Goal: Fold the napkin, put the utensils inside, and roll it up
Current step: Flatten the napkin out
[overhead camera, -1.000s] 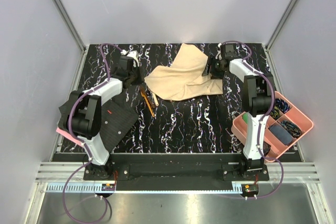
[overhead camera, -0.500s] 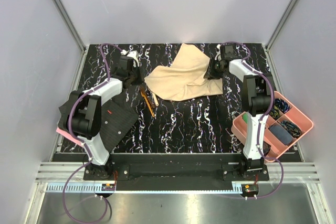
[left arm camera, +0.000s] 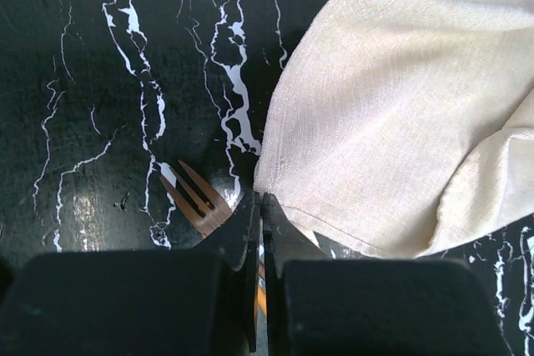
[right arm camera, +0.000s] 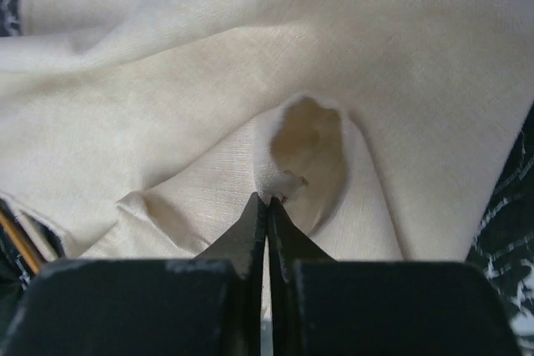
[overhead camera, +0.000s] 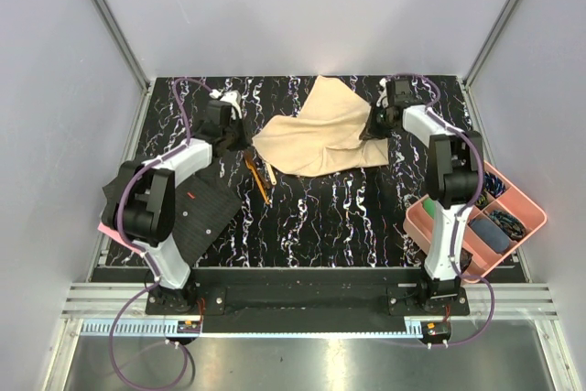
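The beige napkin [overhead camera: 316,139] lies crumpled at the back middle of the black marbled table. My right gripper [overhead camera: 374,125] is shut on a raised pinch of its cloth [right arm camera: 288,181] at the right side; the right wrist view is filled by the napkin [right arm camera: 250,64]. My left gripper [overhead camera: 236,139] is shut, its tips [left arm camera: 260,199] at the napkin's left corner [left arm camera: 392,122]; a grip on the cloth cannot be made out. The utensils lie just left of the napkin: an orange-brown wooden fork [left arm camera: 196,198] partly under my left fingers, and beside the orange stick [overhead camera: 259,182] a pale piece [overhead camera: 272,174].
A black dotted mat [overhead camera: 197,212] lies at the left front over a pink sheet [overhead camera: 110,229]. A pink compartment tray [overhead camera: 417,222] with small coloured items stands at the right front. Grey walls close in the table on three sides.
My right gripper has closed on a fold of the napkin. The left arm and the utensils have not moved.
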You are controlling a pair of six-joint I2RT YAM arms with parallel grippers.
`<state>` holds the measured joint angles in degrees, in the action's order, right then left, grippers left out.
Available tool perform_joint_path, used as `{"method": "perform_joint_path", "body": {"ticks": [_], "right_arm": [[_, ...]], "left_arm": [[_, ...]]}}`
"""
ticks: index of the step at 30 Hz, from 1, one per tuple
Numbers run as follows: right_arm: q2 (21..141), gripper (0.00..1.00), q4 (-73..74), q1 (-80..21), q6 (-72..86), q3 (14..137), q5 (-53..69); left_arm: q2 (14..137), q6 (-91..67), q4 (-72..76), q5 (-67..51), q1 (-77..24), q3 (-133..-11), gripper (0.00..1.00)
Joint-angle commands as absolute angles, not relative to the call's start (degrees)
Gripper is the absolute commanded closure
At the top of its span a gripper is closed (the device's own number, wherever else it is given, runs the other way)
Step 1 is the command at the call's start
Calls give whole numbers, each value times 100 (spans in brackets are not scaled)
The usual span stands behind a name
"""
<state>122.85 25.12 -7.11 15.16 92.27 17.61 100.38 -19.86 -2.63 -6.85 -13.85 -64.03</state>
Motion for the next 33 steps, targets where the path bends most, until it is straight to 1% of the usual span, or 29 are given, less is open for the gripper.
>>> {"method": "perform_joint_path", "body": {"ticks": [1, 5, 11, 17, 20, 23, 27, 30, 31, 33], "right_arm": [[10962, 100, 2417, -721, 1450, 9132, 1723], [10144, 100, 2452, -712, 1450, 9027, 1425], [8450, 100, 2338, -721, 1275, 8693, 810], [6947, 100, 2232, -712, 993, 8420, 300], [6418, 100, 2197, -721, 932, 8464, 220], [6110, 100, 2206, -721, 932, 8665, 255], [6055, 100, 2180, -721, 949, 9008, 316], [6354, 100, 2162, -712, 862, 9166, 115], [6476, 100, 2153, -721, 844, 9202, -121], [6915, 100, 2136, -712, 756, 9324, -272]], "left_arm": [[9423, -2171, 298, -931, -1310, -6390, 100], [9054, -2329, 422, -1098, -1248, -6390, 100], [8184, -2531, 536, -1195, -1187, -6407, 100], [7085, -2628, 361, -1169, -1151, -6556, 100], [6453, -2619, 211, -1099, -1143, -6714, 100], [6206, -2602, 18, -1151, -1143, -7065, 100], [6126, -2593, 18, -1187, -1134, -7426, 100], [6380, -2593, 18, -1134, -1099, -7628, 100], [6468, -2610, 18, -1186, -1081, -7672, 100], [6837, -2680, 114, -1283, -1046, -7821, 100]]}}
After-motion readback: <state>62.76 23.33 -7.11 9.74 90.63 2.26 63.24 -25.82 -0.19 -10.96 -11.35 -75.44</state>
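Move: Already pinched in both grippers, the napkin lies bunched between the hands: its middle is about 13 cm right of the left hand and 6 cm below, and some 8 cm left of the right hand and 2 cm below. Its far point is roughly 15 cm ahead and 13 cm right of the left hand. The fork lies about 8 cm back from the left hand and 2 cm right, with the spoon 7 cm back and 4 cm right. Sweeping up together, both hands keep their pinch on the napkin and haul it away from the table, the left rising nearly 40 cm, the right about 45 cm. Both also draw back, the left some 9 cm, the right about 16 cm while swinging some 7 cm outward to its right, away from the left hand. Both wrists tip up until the fingers point roughly level. ##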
